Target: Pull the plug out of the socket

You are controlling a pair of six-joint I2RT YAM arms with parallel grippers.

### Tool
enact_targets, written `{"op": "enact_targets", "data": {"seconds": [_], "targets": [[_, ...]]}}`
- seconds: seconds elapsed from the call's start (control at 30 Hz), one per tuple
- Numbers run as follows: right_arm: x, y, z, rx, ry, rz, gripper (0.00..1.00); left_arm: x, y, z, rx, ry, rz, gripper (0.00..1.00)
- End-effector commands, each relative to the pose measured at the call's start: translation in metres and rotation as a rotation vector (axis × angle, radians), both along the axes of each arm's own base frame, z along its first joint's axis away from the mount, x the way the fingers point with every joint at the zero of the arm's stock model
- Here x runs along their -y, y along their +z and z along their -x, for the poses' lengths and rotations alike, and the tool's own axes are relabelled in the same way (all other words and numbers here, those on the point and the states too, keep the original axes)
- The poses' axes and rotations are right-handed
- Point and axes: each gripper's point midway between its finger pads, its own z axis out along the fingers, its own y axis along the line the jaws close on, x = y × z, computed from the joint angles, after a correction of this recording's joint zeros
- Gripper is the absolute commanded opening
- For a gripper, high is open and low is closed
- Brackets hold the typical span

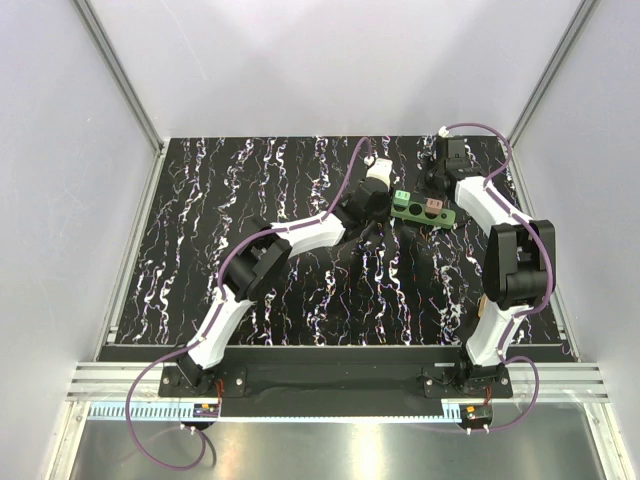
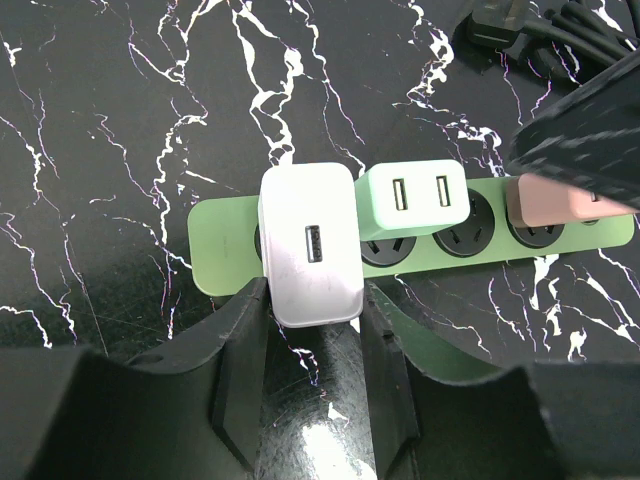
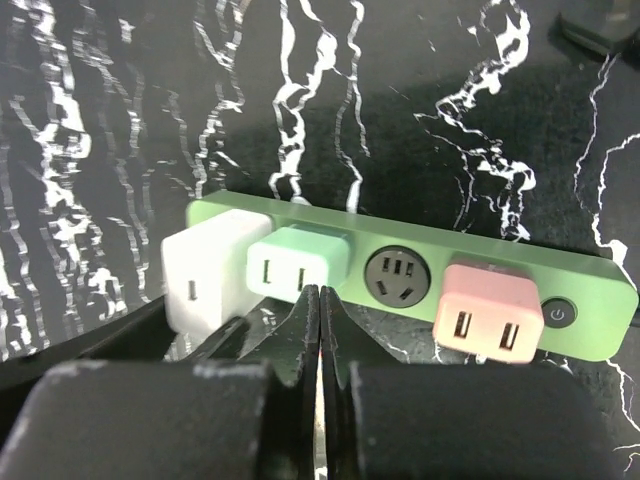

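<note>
The socket, a long green power strip [image 2: 225, 250] [image 3: 480, 255] [image 1: 446, 215], lies on the black marbled table. It carries a white plug [image 2: 310, 245] [image 3: 205, 275] at one end, then a mint green plug [image 2: 415, 200] [image 3: 295, 265], an empty hole [image 3: 397, 275] and a pink plug [image 3: 487, 315] [image 1: 433, 206]. My left gripper [image 2: 312, 300] [image 1: 372, 207] is shut on the white plug, one finger pressed on each side. My right gripper [image 3: 319, 292] [image 1: 432, 188] is shut on nothing, its tips just in front of the mint green plug.
A black cord and plug [image 2: 540, 30] lie coiled behind the strip. The strip's power button [image 3: 559, 314] sits beyond the pink plug. Both arms reach to the strip, in the far half of the table [image 1: 200, 220].
</note>
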Motion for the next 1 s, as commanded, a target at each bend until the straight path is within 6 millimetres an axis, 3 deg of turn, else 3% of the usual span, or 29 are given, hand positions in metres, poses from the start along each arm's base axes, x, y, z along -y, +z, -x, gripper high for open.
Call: {"op": "enact_targets", "data": {"seconds": [0.0,0.23,0.43,0.97], "targets": [[0.004,-0.002,-0.003,-0.019,-0.016,0.047,0.00,0.007,0.082,-0.010,0.152,0.007,0.123,0.15],[0.003,-0.019,-0.001,-0.078,-0.009,0.060,0.00,0.008,0.083,-0.012,0.161,0.005,0.130,0.15],[-0.003,-0.045,-0.005,-0.129,0.000,0.056,0.00,0.012,0.084,-0.014,0.168,-0.002,0.141,0.15],[0.003,-0.080,-0.013,-0.166,-0.042,0.095,0.00,0.019,0.094,-0.013,0.196,-0.039,0.177,0.15]]}}
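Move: The empty outlet on the green strip lies below the right hand, about 8 cm down and some 2 cm to its right. Beside that outlet, the green plug is about 3 cm left and 1 cm ahead of the right hand, and the pink plug some 6 cm right and 2 cm back. The white plug sits about 1 cm under the left hand, already in its grip; from there the empty outlet is about 9 cm right, 2 cm back and 4 cm lower. The white plug stays pinched in the left fingers, that hand holding still, while the right hand, its fingers still shut, comes nearly straight down about 7 cm to the strip between the green plug and the empty outlet. Its fingertips tip some 10 degrees steeper on the way, then it stops and stays low, the tips seeming to rest on the strip. ##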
